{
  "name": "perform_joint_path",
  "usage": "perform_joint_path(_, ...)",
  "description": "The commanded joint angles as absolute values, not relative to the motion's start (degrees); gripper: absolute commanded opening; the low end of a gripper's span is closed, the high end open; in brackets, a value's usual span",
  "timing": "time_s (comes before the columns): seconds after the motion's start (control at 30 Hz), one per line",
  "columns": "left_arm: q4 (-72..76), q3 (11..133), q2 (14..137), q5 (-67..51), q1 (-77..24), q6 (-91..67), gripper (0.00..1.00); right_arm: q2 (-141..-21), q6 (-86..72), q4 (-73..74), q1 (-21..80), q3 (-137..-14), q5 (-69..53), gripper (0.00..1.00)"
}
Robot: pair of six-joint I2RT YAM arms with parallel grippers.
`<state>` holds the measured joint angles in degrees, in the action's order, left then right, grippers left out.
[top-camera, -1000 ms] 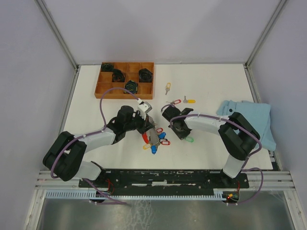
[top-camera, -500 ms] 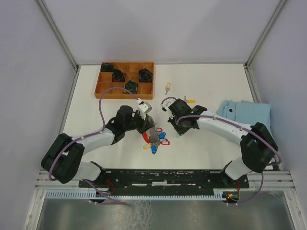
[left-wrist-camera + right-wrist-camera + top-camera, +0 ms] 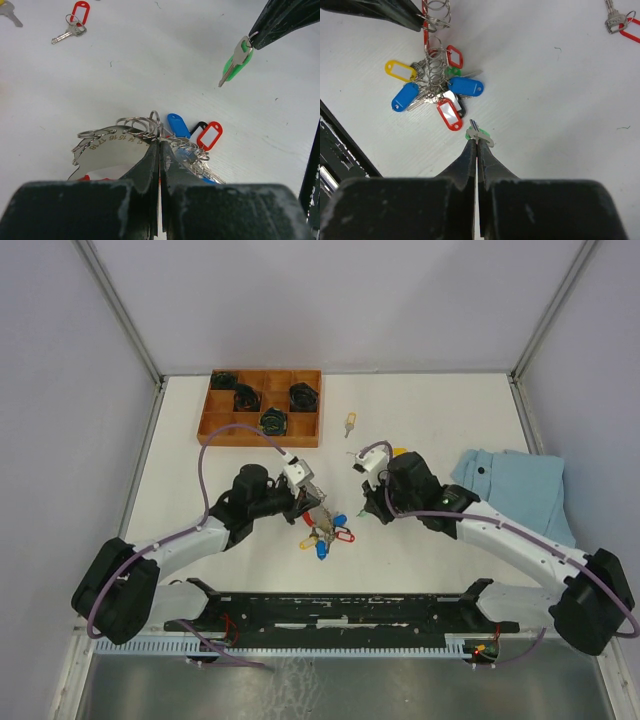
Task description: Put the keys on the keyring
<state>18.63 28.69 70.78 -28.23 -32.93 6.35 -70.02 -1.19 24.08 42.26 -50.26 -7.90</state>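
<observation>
My left gripper is shut on the wire loops of the keyring, a bunch with a silver numbered band and blue, red and yellow tags. It hangs from the fingers down to the table. My right gripper is shut on a silver key with a green tag, held above the table just right of the bunch; the same key shows in the left wrist view. Loose keys lie farther back: a red-tagged one and a yellow-tagged one.
A wooden compartment tray with black parts stands at the back left. A light blue cloth lies at the right edge. Another key with a yellow tag lies beside the right arm's wrist.
My right gripper has lifted the green-tagged key off the table and the arm has stretched out toward the back and left. The left gripper has raised the keyring a little.
</observation>
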Motion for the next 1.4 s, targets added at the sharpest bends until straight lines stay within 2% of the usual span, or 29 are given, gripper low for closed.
perform_joint_path(0.0, 23.26, 28.27, 69.0, -32.48, -33.05, 10.76, 0.03, -62.92, -0.06, 10.58, 42.19, -43.61, -11.04, 0.0)
perform_joint_path(0.07, 23.38, 28.01, 68.92, -33.7, -33.07, 11.96, 0.03, -62.06, 0.74, 9.13, 42.14, -43.1, -10.82, 0.0)
perform_joint_path(0.4, 21.89, 28.83, 69.67, -41.17, -33.04, 17.94, 0.03, -61.6, 13.17, -3.0, 42.14, -36.85, -26.57, 0.01)
perform_joint_path(0.57, 21.87, 28.23, 70.58, -41.62, -33.05, 19.5, 0.03, -65.08, 26.46, 0.48, 42.14, -37.84, -35.26, 0.01)
perform_joint_path(0.77, 21.28, 28.34, 71.2, -42.53, -33.13, 19.76, 0.03, -68.18, 28.24, 0.56, 42.11, -39.67, -39.87, 0.01)
perform_joint_path(1.07, 21.36, 27.36, 70.11, -43.84, -33.27, 20.46, 0.03, -69.87, 40.84, -1.33, 42.1, -38.35, -41.72, 0.01)
perform_joint_path(1.37, 21.36, 26.95, 70.16, -42.07, -33.34, 20.71, 0.03, -71.08, 37.39, -2.85, 42.15, -38.73, -37.51, 0.01)
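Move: The left hand holds the keyring, and the key with the green tag, pinched in the right fingers, is some 9 cm to its right, 2 cm back and roughly level. From the right hand the ring to be threaded at the left fingertips is about 9 cm left and 2 cm forward. The bunch of threaded keys and tags is about 7 cm left of the right hand, 3 cm back and 9 cm below; the loose red-tagged key lies some 16 cm ahead and 13 cm down. Keeping its pinch on the green-tagged key, the right hand carries it about 5.5 cm left and a net 3.5 cm back towards the ring at the left fingertips, easing forward a centimetre at the end, while the wrist swings counter-clockwise by some 45 degrees and levels out until its fingers point nearly straight left and less steeply down. The left hand keeps hold of the keyring and draws it about 3.5 cm back and slightly right, turning clockwise by about 15 degrees so that the ring comes round to face the key. ##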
